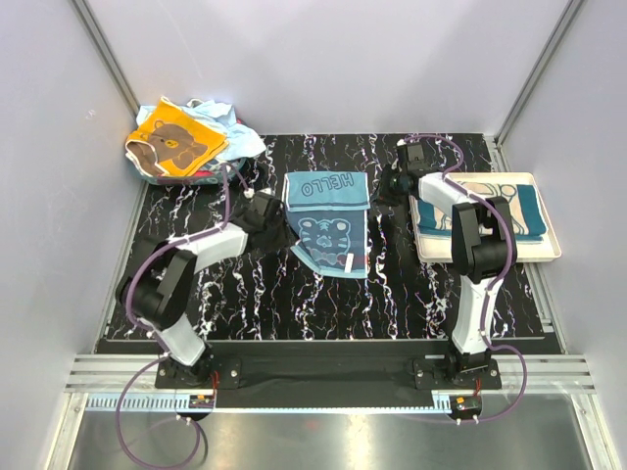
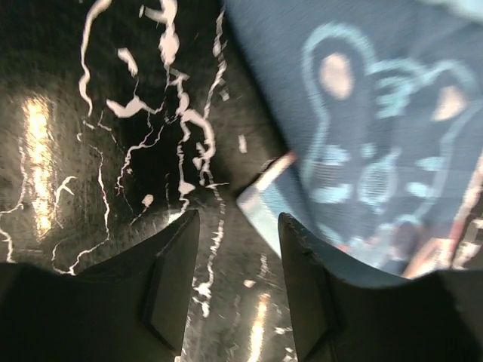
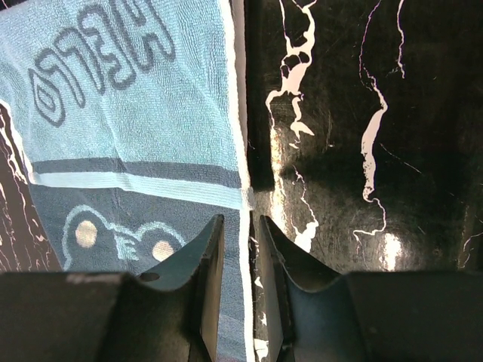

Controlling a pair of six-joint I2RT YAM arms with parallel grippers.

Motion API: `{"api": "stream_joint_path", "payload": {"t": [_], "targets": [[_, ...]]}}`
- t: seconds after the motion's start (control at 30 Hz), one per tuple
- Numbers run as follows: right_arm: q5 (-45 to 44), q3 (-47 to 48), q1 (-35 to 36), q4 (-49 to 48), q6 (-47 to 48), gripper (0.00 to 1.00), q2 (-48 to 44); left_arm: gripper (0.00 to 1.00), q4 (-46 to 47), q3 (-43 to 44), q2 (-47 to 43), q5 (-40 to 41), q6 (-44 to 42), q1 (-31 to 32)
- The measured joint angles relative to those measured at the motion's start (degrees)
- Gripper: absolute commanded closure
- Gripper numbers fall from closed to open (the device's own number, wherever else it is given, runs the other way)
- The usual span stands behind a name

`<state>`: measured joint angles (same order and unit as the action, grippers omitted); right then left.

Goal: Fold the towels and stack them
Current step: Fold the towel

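Note:
The light blue "HELLO" tiger towel (image 1: 328,220) lies on the black marbled mat, its far end folded over and its near part skewed. My left gripper (image 1: 266,211) sits at the towel's left edge. In the left wrist view it (image 2: 238,253) is open over bare mat, and the towel's corner (image 2: 264,196) lies just ahead of the right finger (image 2: 306,286). My right gripper (image 1: 394,186) is at the towel's right edge. Its jaws (image 3: 241,249) stand a little apart, straddling the white hem (image 3: 240,151), which lies flat. A folded teal and beige towel (image 1: 519,211) rests in the tray (image 1: 490,258).
A heap of towels, topped by the orange-yellow bear one (image 1: 176,142), lies at the back left corner with light blue cloth (image 1: 235,132) beside it. The white tray stands at the right side of the mat. Aluminium frame posts and grey walls enclose the table.

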<state>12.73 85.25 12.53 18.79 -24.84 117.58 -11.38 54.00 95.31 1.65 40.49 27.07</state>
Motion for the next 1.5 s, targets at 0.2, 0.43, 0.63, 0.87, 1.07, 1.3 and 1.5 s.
{"api": "stream_joint_path", "payload": {"t": [0.2,0.43,0.63,0.87,1.07,1.3,1.5], "targets": [[0.00,-0.04,0.00,-0.09,-0.02,0.69,-0.28,0.51,-0.37,1.92,3.85,1.27,-1.49,1.33],[0.00,-0.11,0.00,-0.11,-0.02,0.70,-1.90,0.65,-0.61,4.17,6.45,4.09,-2.56,2.49],[0.02,-0.11,0.00,-0.13,-0.02,0.71,-3.08,0.78,-0.83,4.02,6.45,5.57,-2.84,3.80],[0.09,-0.11,0.00,-0.15,-0.02,0.72,-3.19,0.99,-0.48,3.61,6.29,7.52,-2.86,5.77],[0.17,-0.11,0.00,-0.13,0.00,0.72,-3.19,1.00,-0.81,-0.04,2.99,9.40,-1.07,6.88],[0.15,-0.11,0.00,-0.15,0.17,0.73,-3.19,1.00,-3.21,-7.26,-4.28,10.45,1.81,7.13],[0.15,-0.11,0.00,-0.13,0.22,0.71,-3.19,1.00,-4.48,-11.41,-8.76,10.51,4.42,7.50]]}}
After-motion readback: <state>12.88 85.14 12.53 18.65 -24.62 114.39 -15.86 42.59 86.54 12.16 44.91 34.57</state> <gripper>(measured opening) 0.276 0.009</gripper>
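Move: Just under the left hand, about 2 cm to its right and 3 cm below, lies the towel's tucked near-left corner. From that hand the cat face is about 4 cm ahead and 7 cm right, the HELLO flap's middle some 16 cm ahead and 8 cm right, and the white tag 3 cm back and 12 cm right. For the right hand, the tucked corner lies about 13 cm back, 16 cm left and 4 cm lower. Sinking about 2 cm and edging right, the left hand shuts its half-open fingers on the towel's tucked corner. It then drags the pinched corner low over the table, some 7 cm back and 4 cm to the left, away from the HELLO flap. The right hand, fingers still parted, rises about 3 cm beside the flap and waits. ##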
